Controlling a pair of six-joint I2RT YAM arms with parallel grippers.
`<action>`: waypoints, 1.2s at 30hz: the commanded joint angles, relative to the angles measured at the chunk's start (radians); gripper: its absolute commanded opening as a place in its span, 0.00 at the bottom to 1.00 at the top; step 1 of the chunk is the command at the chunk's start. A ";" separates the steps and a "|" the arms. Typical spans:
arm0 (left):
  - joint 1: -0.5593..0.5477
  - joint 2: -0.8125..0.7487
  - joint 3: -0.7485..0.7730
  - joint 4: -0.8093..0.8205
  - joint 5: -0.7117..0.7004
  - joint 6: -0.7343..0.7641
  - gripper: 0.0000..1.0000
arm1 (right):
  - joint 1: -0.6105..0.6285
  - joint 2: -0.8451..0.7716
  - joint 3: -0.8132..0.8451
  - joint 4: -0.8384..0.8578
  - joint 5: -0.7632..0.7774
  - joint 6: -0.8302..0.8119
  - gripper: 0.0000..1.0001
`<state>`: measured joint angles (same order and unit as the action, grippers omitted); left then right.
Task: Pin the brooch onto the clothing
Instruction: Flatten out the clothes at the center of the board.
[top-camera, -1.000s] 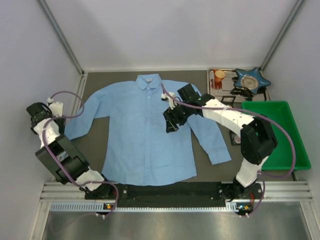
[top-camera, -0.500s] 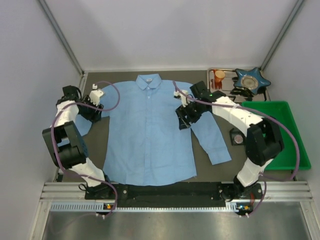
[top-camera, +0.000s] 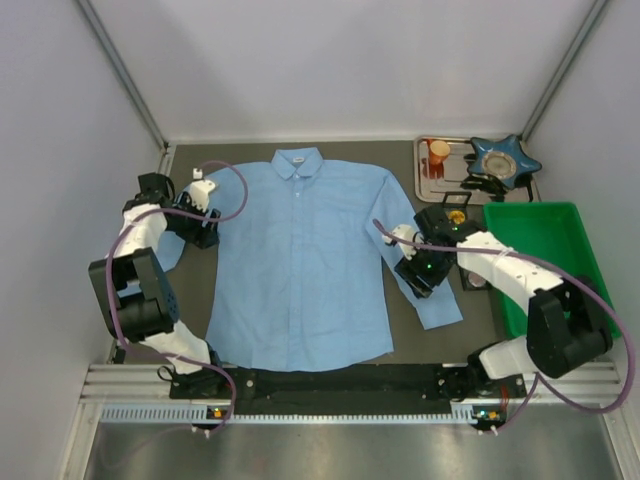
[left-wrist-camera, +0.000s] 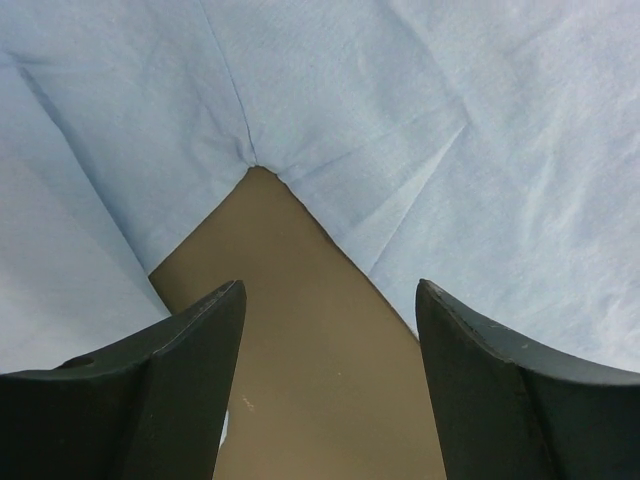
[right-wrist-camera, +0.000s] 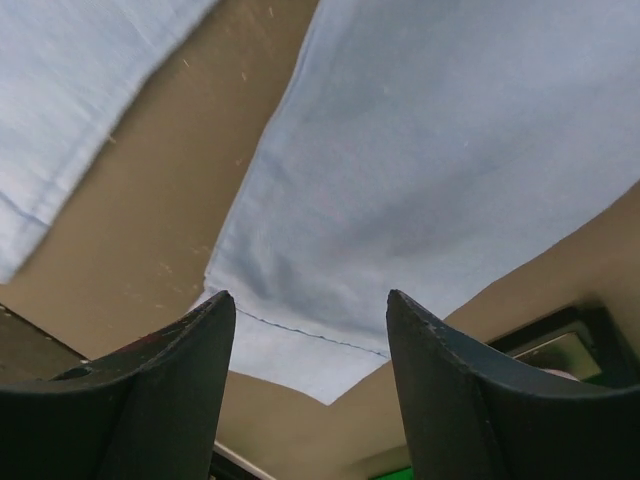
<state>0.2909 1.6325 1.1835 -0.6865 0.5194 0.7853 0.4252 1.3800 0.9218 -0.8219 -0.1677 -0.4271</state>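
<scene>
The clothing, a light blue shirt, lies flat and front-up in the middle of the brown table, collar at the far end. My left gripper hovers open at its left armpit. In the left wrist view the fingers straddle bare table just below the notch where the sleeve meets the shirt. My right gripper hangs open over the lower end of the right sleeve. Its fingers frame the stitched cuff of the shirt. I cannot pick out the brooch; neither gripper holds anything.
A metal tray at the back right carries an orange item and a blue star-shaped piece. A green bin stands at the right edge, with a small dark box beside the sleeve.
My left arm swung in from the far left to the shirt's armpit and its jaws widened. My right gripper left the shirt's chest and moved right and nearer, down to the sleeve's cuff.
</scene>
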 joint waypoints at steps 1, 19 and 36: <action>0.001 0.023 0.011 0.064 -0.016 -0.106 0.74 | 0.003 0.047 -0.076 0.067 0.114 -0.074 0.61; 0.047 0.194 0.175 -0.114 -0.047 0.192 0.53 | -0.017 0.085 0.015 0.006 0.146 -0.024 0.58; 0.047 0.429 0.363 -0.037 -0.286 0.177 0.52 | -0.017 0.060 0.095 -0.079 0.017 0.033 0.59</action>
<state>0.3328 2.0026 1.4521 -0.7456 0.2859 0.9604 0.4160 1.4681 0.9657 -0.8818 -0.1165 -0.4175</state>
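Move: The bend of the left sleeve, where it doubles back at the inner edge, lies about 4 cm ahead and 8 cm left of the left hand, 8 cm below. The underarm is 4 cm ahead and 1 cm right of that hand. The end of the right sleeve is some 5 cm back and 4 cm right of the right hand, 6 cm down; the small case sits 4 cm ahead and 13 cm right of this hand, and the shirt's lower right corner 15 cm back and 8 cm left. Towards the left sleeve's bend the left hand sweeps left about 8 cm, sinking nearly 7 and going slightly forward, while its fingers narrow to half open and come down close by the cloth edge. Over the end of the right sleeve the right hand dips about 5 cm while moving right, then rises and drifts back left, its fingers staying open. ##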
